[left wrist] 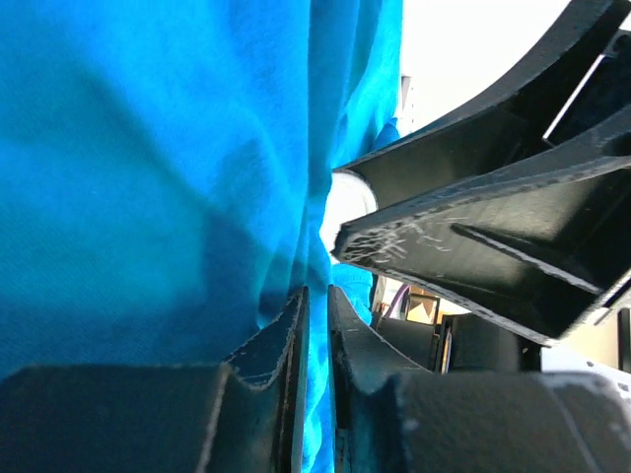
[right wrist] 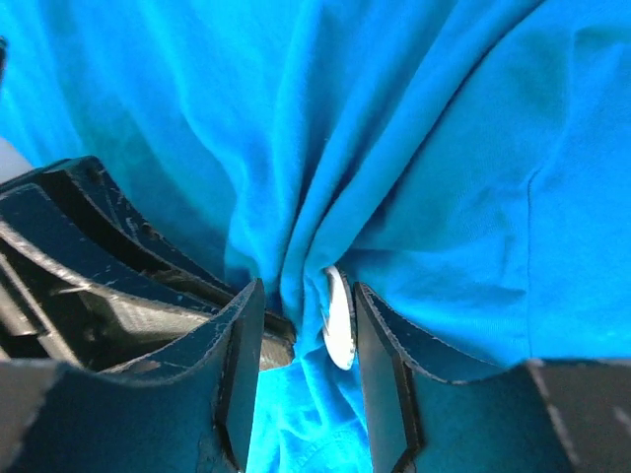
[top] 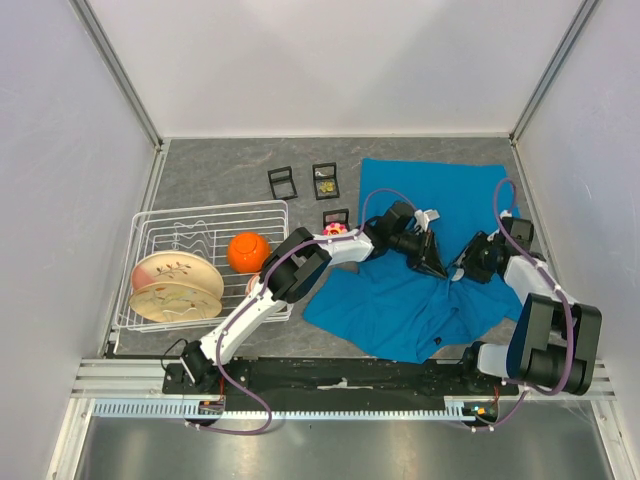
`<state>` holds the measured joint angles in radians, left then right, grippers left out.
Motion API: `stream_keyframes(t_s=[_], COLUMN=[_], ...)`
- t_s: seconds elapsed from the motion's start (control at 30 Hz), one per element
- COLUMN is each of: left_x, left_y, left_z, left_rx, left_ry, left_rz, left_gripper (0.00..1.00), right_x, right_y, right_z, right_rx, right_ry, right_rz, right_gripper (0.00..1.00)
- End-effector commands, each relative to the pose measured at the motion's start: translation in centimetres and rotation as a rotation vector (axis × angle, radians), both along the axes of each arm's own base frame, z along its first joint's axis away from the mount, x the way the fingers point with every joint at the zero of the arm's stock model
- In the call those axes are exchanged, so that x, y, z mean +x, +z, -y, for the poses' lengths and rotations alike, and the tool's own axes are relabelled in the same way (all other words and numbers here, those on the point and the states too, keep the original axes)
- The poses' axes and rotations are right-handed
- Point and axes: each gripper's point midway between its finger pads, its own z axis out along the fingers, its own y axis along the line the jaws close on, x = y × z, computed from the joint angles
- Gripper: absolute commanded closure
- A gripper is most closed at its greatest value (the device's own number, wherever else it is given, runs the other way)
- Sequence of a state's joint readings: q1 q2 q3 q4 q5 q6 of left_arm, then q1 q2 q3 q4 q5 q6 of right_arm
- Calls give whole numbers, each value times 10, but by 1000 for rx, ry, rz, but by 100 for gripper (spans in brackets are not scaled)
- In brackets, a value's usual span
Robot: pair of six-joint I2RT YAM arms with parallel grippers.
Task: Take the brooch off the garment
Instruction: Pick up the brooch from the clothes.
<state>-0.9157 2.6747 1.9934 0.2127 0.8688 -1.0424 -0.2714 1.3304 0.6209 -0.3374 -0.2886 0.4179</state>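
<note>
The teal-blue garment (top: 440, 200) lies spread at the right of the table and is bunched up where both grippers meet. My left gripper (top: 435, 262) (left wrist: 317, 325) is shut on a thin fold of the garment (left wrist: 148, 177). My right gripper (top: 462, 268) (right wrist: 308, 365) faces it, open, with its fingers on either side of a gathered ridge of cloth (right wrist: 414, 148). The brooch (right wrist: 337, 320), a white disc seen edge-on, sits on that ridge close to the right-hand finger (right wrist: 380, 365). In the left wrist view the brooch (left wrist: 350, 197) shows as a white patch beside the right gripper's finger (left wrist: 463, 236).
A white wire dish rack (top: 150, 225) at the left holds patterned plates (top: 175, 285), with an orange bowl (top: 247, 251) at its right edge. Three small black frames (top: 282, 182) (top: 325, 180) (top: 336, 218) stand behind the left arm. Grey walls close in the table.
</note>
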Motion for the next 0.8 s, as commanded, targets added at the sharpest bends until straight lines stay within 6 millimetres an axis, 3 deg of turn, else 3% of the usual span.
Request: stream_keyframes(t_s=[0.0,0.3,0.53,0.67,0.77], left_x=[5,7,14,21,25], left_y=[51,47,47,38,32], left_z=[9,17,18,20,21], left_rx=[-92,-65,-28,27,72], left_ry=[-32,-11,20,80,107], left_rz=[86,141,185,225,265], left_gripper=[81,84,85,85,87], right_x=[9,1,0,-1,-1], right_y=[23,16,15,13,13], right_z=[7,6,8,6,6], right_rx=[4,49,52,62,65], right_ry=[-69,-86,-84,-77,-75], right_rz=[89,72,76,67,67], right_gripper=[53,75,83,96,100])
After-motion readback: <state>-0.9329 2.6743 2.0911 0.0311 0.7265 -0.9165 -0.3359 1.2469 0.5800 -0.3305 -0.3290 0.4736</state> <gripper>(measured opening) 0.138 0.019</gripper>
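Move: The round pale brooch stands at the gathered blue cloth, almost between the right gripper's open fingers: about 1 cm to the right of its hand point, 1 cm back and 1 cm lower. From the left gripper it lies some 3 cm to the right and 1 cm ahead, level with it. The small dark spot on the garment is roughly 16 cm back and 6 cm left of the right hand; the flower box is about 10 cm ahead and 30 cm left of that hand. Shut the right gripper from half open onto the brooch's rim: lift about 2 cm while shifting 1 cm right, then ease back and down about 1 cm as the fingers close. Keep the left fingers pinching the cloth beside the brooch; raise them about 1.5 cm, edging right, then sink 2 cm and slide forward, rolling the wrist a little. ##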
